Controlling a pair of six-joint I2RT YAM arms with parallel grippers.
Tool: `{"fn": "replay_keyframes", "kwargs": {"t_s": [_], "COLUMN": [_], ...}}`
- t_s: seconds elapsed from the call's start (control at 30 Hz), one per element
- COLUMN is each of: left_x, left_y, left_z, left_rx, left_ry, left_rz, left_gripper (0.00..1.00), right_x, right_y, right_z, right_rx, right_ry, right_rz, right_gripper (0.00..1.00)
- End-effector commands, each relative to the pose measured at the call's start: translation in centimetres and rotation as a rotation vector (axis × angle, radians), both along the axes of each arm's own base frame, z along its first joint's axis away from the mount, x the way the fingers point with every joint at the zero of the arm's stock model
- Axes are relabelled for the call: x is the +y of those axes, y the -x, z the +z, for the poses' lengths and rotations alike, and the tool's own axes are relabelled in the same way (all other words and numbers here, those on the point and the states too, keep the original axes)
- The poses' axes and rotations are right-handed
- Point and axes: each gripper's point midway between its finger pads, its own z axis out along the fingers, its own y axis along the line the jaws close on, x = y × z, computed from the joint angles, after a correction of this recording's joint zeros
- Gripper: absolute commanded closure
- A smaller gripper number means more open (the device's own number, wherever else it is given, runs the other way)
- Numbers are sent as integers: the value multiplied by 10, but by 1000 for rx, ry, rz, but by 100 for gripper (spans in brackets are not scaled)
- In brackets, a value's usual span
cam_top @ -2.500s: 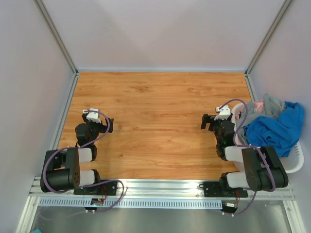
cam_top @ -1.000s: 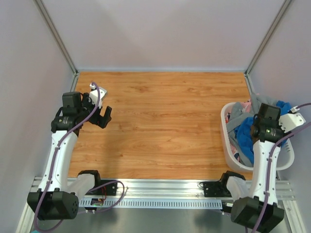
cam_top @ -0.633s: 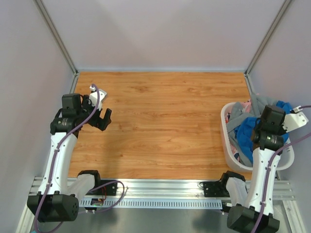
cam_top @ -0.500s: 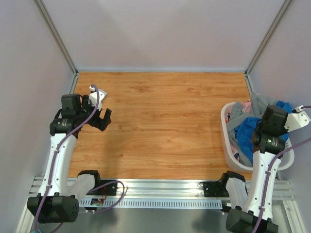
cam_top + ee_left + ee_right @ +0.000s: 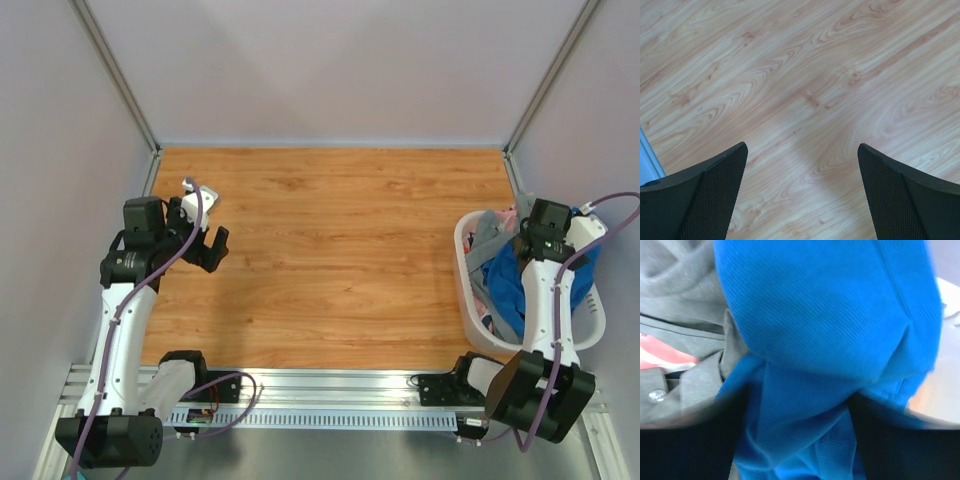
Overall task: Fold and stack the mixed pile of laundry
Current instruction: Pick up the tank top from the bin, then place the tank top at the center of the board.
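Note:
The mixed laundry pile lies in a white basket (image 5: 462, 272) at the table's right edge. A bright blue garment (image 5: 505, 285) is on top, with grey cloth (image 5: 488, 235) and a bit of pink (image 5: 507, 215) behind it. My right gripper (image 5: 797, 440) reaches down into the pile. Its jaws stand wide apart and folds of the blue garment (image 5: 830, 315) bulge between them. Grey cloth (image 5: 685, 290) with a button lies to the left. My left gripper (image 5: 212, 248) hangs open over bare wood at the left, with nothing between its fingers (image 5: 715, 195).
The wooden table (image 5: 330, 250) is walled by pale panels on three sides. A metal rail (image 5: 330, 385) runs along the near edge with both arm bases on it. The basket fills the right margin.
My right arm has swung from the basket's left side to over its middle, down into the blue garment. The left arm has moved up.

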Motion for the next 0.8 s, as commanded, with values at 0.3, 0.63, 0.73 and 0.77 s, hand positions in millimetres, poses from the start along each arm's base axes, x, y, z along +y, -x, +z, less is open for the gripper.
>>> {"fn": "replay_keyframes", "kwargs": {"t_s": [0.3, 0.63, 0.73, 0.77], "left_x": [-4, -13, -15, -16], "left_y": [5, 6, 5, 4], "left_z": [7, 19, 22, 22], "left_rx": [-9, -14, -12, -7], "left_ry": [2, 33, 42, 47], "left_rz": [-32, -72, -87, -93], "left_gripper": [1, 0, 0, 0], "right_x": [4, 63, 114, 159], "right_y": [19, 11, -17, -43], "right_z": [67, 225, 283, 282], "right_rx": [-218, -606, -758, -733], "right_ry": [86, 118, 60, 2], "right_rz": [-23, 264, 504, 667], "right_gripper": [100, 100, 100, 100]}}
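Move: The right hand is almost in the blue tank top: cloth lies between the open fingertips, and the garment's middle is about 4 cm to the left, 1 cm back and 4 cm below. The grey garment bunches some 15 cm to the left and 2 cm ahead, and the pink cloth about 12 cm left and 8 cm ahead, both roughly 5 cm lower. From the left hand, the tank top lies about 65 cm right, 4 cm back and 10 cm below. The right fingers close on the blue cloth as the hand sinks a last centimetre, pinching a fold of the tank top. Keeping that grip, the hand pulls up out of the bin, ever faster, some 25 cm above its lowest point, drawing back slightly at first, then swinging about 7 cm left and forward again while the fingers tip up towards level by some 35 degrees. ##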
